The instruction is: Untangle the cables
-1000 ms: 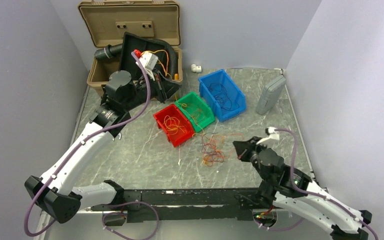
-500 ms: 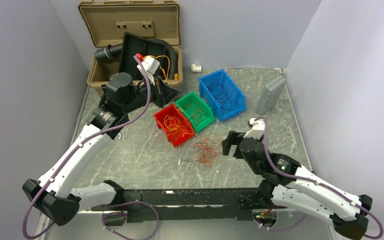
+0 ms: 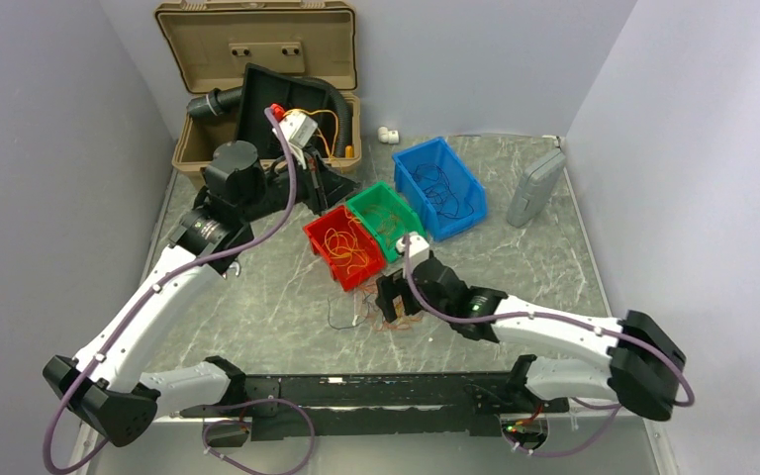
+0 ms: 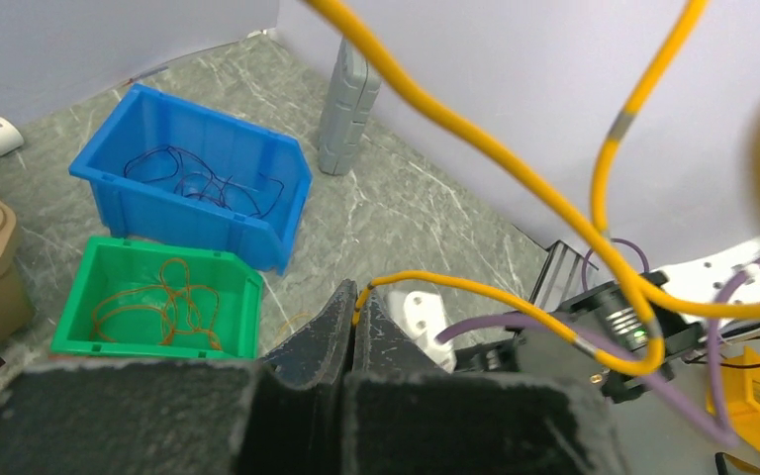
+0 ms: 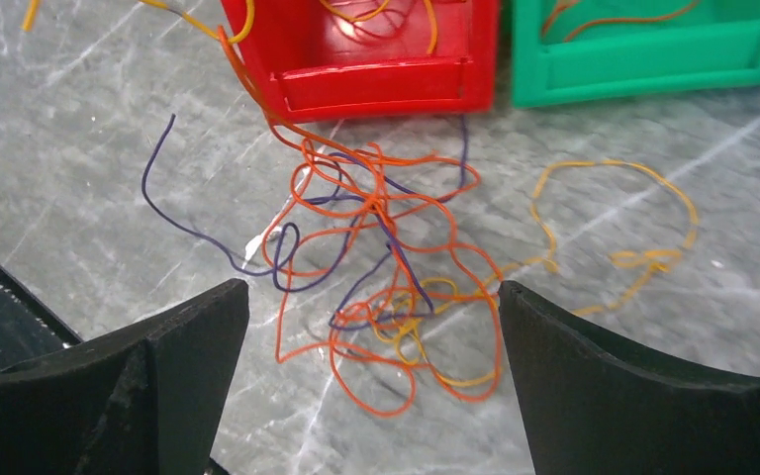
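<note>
The cables are thin wires. A tangle of orange, purple and yellow ones (image 5: 376,267) lies on the table in front of the red bin (image 5: 376,84). My right gripper (image 5: 373,289) hangs open just above this tangle, one finger on either side, touching nothing. In the top view the right gripper (image 3: 393,297) hides most of the tangle; a dark strand (image 3: 341,319) trails to its left. My left gripper (image 4: 359,297) is shut on a yellow wire (image 4: 475,287) that loops up past its camera. It is raised beside the tan case (image 3: 257,45).
Red (image 3: 319,230), green (image 3: 368,197) and blue (image 3: 414,153) bins stand in a row, each holding sorted wires. A yellow wire (image 5: 633,213) from the tangle lies before the green bin. A grey case (image 3: 535,186) sits at the far right; a black corrugated hose (image 3: 220,99) lies in the tan case.
My right arm swung left from the table's right side to over the tangle, and its gripper opened. The tangle shifted left. The left arm stayed put.
</note>
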Robot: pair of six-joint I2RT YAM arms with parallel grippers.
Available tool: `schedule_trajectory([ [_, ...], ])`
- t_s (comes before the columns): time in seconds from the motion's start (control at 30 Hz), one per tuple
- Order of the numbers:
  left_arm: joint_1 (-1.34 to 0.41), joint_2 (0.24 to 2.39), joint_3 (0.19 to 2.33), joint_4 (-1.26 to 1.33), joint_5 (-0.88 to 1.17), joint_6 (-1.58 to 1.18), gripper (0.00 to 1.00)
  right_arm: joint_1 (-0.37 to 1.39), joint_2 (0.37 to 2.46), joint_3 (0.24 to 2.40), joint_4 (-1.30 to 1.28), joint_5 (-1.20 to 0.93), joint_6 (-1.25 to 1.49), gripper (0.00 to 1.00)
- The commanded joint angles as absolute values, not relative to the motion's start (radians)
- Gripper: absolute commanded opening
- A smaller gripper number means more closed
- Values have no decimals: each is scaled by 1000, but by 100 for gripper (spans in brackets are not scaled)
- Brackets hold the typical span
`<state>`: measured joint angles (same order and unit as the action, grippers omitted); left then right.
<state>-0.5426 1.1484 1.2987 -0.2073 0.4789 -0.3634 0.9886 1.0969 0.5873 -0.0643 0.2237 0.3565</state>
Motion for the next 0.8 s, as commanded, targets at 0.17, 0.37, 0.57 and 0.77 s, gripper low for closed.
schedule_trajectory([
  [0.17, -539, 1114, 1374, -185, 502, -372, 0, 990, 1325, 602, 332, 145, 344, 89],
  [0.37, -539, 1089, 1378, -178, 480, -379, 0, 989, 1399, 539, 413, 253, 467, 29],
  [0.57, -539, 1039, 1374, -214, 371, -343, 0, 962, 1223, 434, 196, 520, 712, 0],
  [0.77, -537, 1032, 1337, -249, 238, -335, 0, 878, 870, 368, -283, 686, 977, 0],
])
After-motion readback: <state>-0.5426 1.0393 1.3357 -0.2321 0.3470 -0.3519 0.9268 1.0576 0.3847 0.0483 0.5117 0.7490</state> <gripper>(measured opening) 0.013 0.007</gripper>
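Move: Some 6 cm below the open right hand, about 2 cm to its left and 1 cm ahead, lies the middle of the orange-purple cable tangle. The red bin's middle is roughly 11 cm ahead and 8 cm left of that hand; the green bin's is about 18 cm ahead and 1 cm left. From the left hand, which holds the yellow cable, the tangle is about 5 cm back, 1 cm right and 34 cm below. Reaching left about 5 cm, sinking and edging forward into the near side of the bins, the right hand shuts its fingers low at the tangle, then swings back right some 11 cm with them closed, turning about 30 degrees clockwise. The left hand keeps its pinch on the yellow cable and lifts it about 5 cm, drifting left late on. ##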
